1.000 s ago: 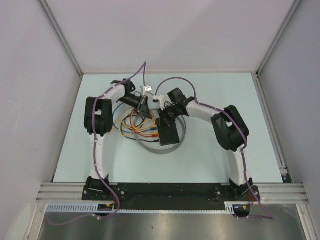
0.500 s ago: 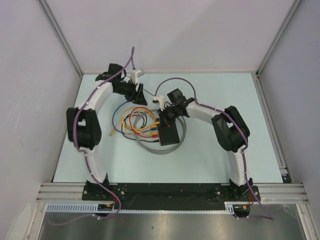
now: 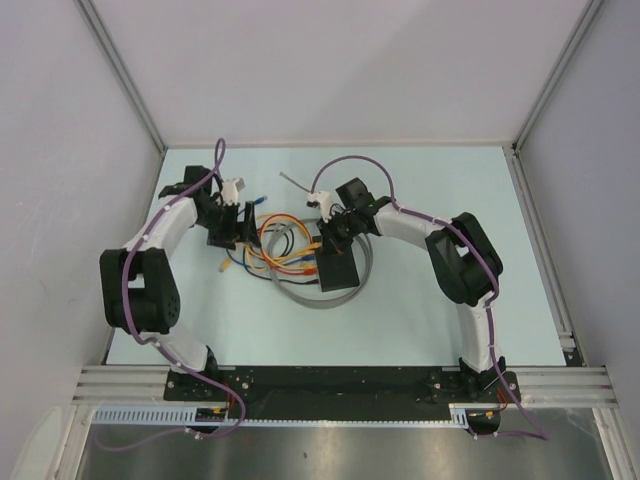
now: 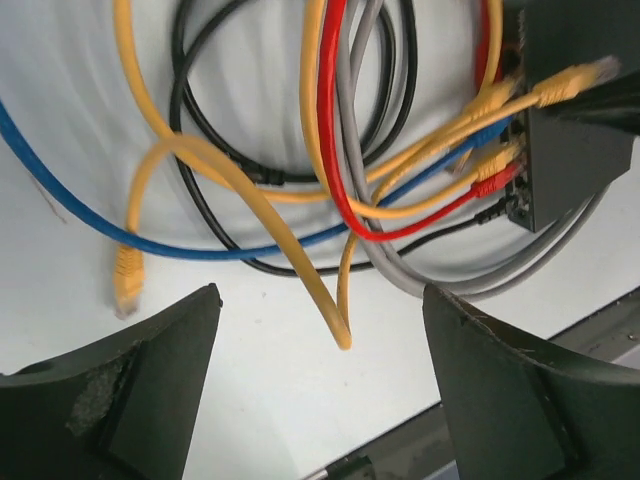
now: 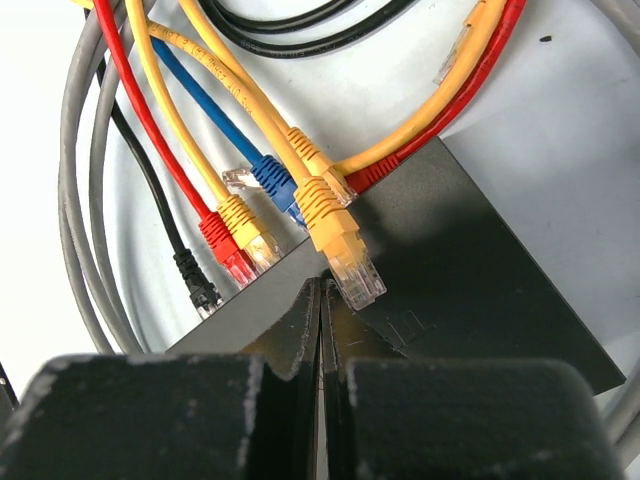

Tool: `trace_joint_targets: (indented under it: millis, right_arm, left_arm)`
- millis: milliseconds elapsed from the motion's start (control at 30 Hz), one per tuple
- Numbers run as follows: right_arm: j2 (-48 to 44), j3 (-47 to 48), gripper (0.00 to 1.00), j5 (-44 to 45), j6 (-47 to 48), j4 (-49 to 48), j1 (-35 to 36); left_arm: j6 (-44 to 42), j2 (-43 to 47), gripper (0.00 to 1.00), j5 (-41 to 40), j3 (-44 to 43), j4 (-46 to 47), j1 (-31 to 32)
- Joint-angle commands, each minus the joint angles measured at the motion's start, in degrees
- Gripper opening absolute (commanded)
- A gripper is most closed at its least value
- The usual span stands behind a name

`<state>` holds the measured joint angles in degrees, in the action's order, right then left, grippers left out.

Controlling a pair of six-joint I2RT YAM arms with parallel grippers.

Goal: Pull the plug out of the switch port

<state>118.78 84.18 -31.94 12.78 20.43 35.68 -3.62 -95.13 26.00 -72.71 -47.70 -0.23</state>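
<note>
The switch (image 3: 338, 272) is a flat black box in the middle of the table, also in the right wrist view (image 5: 470, 290) and the left wrist view (image 4: 575, 160). Red, yellow, blue and black plugs (image 5: 235, 240) sit in the ports on its side. One yellow plug (image 5: 345, 255) lies loose on the switch's top, its clear tip outside any port. My right gripper (image 5: 322, 288) is shut and empty, its tips resting on the switch top beside that plug. My left gripper (image 4: 320, 300) stands open and empty, left of the cables (image 3: 228, 228).
A tangle of yellow, red, blue, black and grey cables (image 3: 280, 250) spreads left of the switch. Another loose yellow plug (image 4: 127, 285) lies on the table. A yellow cable bend (image 4: 340, 335) reaches toward the gap between my left fingers. Walls enclose the table.
My left arm has swung away from the switch to the left and its gripper has opened. My right gripper has stayed shut on the switch top.
</note>
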Motion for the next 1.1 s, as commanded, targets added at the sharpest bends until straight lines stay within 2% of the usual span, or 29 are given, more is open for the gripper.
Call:
trace_joint_targets:
  millis: [0, 67, 100, 167, 200, 267, 300, 333, 400, 433, 533, 567, 633, 800, 900, 967, 1033, 1067]
  right_arm:
    - [2.1, -3.1, 0.0, 6.4, 2.6, 5.6, -0.3]
    - [2.1, -3.1, 0.0, 6.5, 2.7, 5.5, -0.2]
    - [1.9, -3.1, 0.0, 6.7, 2.8, 5.5, -0.1]
    - [1.9, -3.1, 0.0, 6.9, 2.8, 5.4, 0.0]
    - [1.8, -3.1, 0.0, 7.0, 2.9, 5.5, 0.0]
    - [1.7, -3.2, 0.0, 7.1, 3.0, 5.4, 0.1]
    - [1.7, -3.1, 0.0, 7.1, 3.0, 5.4, 0.1]
    - [1.7, -3.2, 0.0, 7.2, 3.0, 5.3, 0.0]
    - [1.8, -3.2, 0.0, 7.2, 3.0, 5.2, -0.1]
    - [1.7, -3.2, 0.0, 7.2, 3.0, 5.2, -0.1]
    - [1.5, -3.2, 0.0, 7.1, 3.0, 5.7, -0.4]
    - [1.4, -3.5, 0.0, 7.0, 3.0, 5.6, -0.5]
    - [1.3, -3.8, 0.0, 6.9, 3.0, 5.5, -0.8]
    - [1.5, -3.9, 0.0, 6.7, 2.9, 5.2, -1.0]
    - [1.6, -3.9, 0.0, 6.6, 2.6, 5.0, -0.9]
    - [1.6, -3.9, 0.0, 6.6, 2.7, 4.9, -0.7]
    - [1.5, -4.0, 0.0, 6.6, 2.6, 4.6, -0.6]
    - [1.5, -4.0, 0.0, 6.7, 2.6, 4.8, -0.6]
  left_arm:
    - [3.3, 2.5, 0.87, -0.9, 1.0, 0.4, 0.8]
    - [3.3, 0.7, 0.8, -0.2, 1.0, 0.9, 0.9]
    - [3.3, 0.0, 0.69, 0.4, 0.7, 0.9, 1.2]
    - [3.2, -1.1, 0.52, 0.4, -0.8, 0.5, 1.3]
    - [2.7, -1.6, 0.34, -0.1, -1.4, -1.2, 1.2]
    - [-0.4, -1.2, 0.18, -1.6, -3.4, -3.7, 1.3]
    - [-1.9, -0.3, 0.04, -2.6, -4.2, -7.6, 1.2]
    - [-5.8, -0.5, 0.01, -5.5, -6.3, -9.9, 1.2]
    - [-12.9, -1.5, 0.0, -8.8, -9.4, -18.5, 1.3]
    - [-15.0, -1.6, 0.0, -13.9, -12.1, -20.7, 1.3]
    - [-21.2, 0.1, 0.0, -23.2, -15.6, -24.0, 1.3]
    - [-22.5, 0.5, 0.0, -29.3, -16.1, -24.1, 1.3]
    - [-24.2, 0.3, 0.0, -34.2, -19.0, -25.0, 1.3]
    - [-25.3, -1.0, 0.0, -49.6, -22.8, -21.8, 1.2]
    - [-28.2, -1.8, 0.0, -58.1, -19.7, -16.3, 1.1]
    - [-29.4, -2.7, 0.0, -59.7, -17.7, -13.2, 1.1]
    - [-28.6, -3.7, 0.05, -56.3, -17.0, -12.9, 1.1]
    - [-27.2, -4.9, 0.27, -54.8, -17.0, -13.0, 1.0]
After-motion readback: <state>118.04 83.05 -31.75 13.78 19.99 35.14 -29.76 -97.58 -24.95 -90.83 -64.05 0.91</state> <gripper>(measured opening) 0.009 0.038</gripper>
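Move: The raised arch of the loose yellow cable runs between the left hand's open fingers, almost at the hand point. From that hand, one yellow plug lies about 5 cm back, 4 left and 9 below; the blue plug some 9 ahead, 4 right and 9 below; the switch's middle some 3 back, 20 right and 7 below. From the right hand, the arch is roughly level, 19 cm left and 5 above. Left hand pinches the yellow cable, carrying it about 16 cm left and 8 up, fingers tilting leftward. ##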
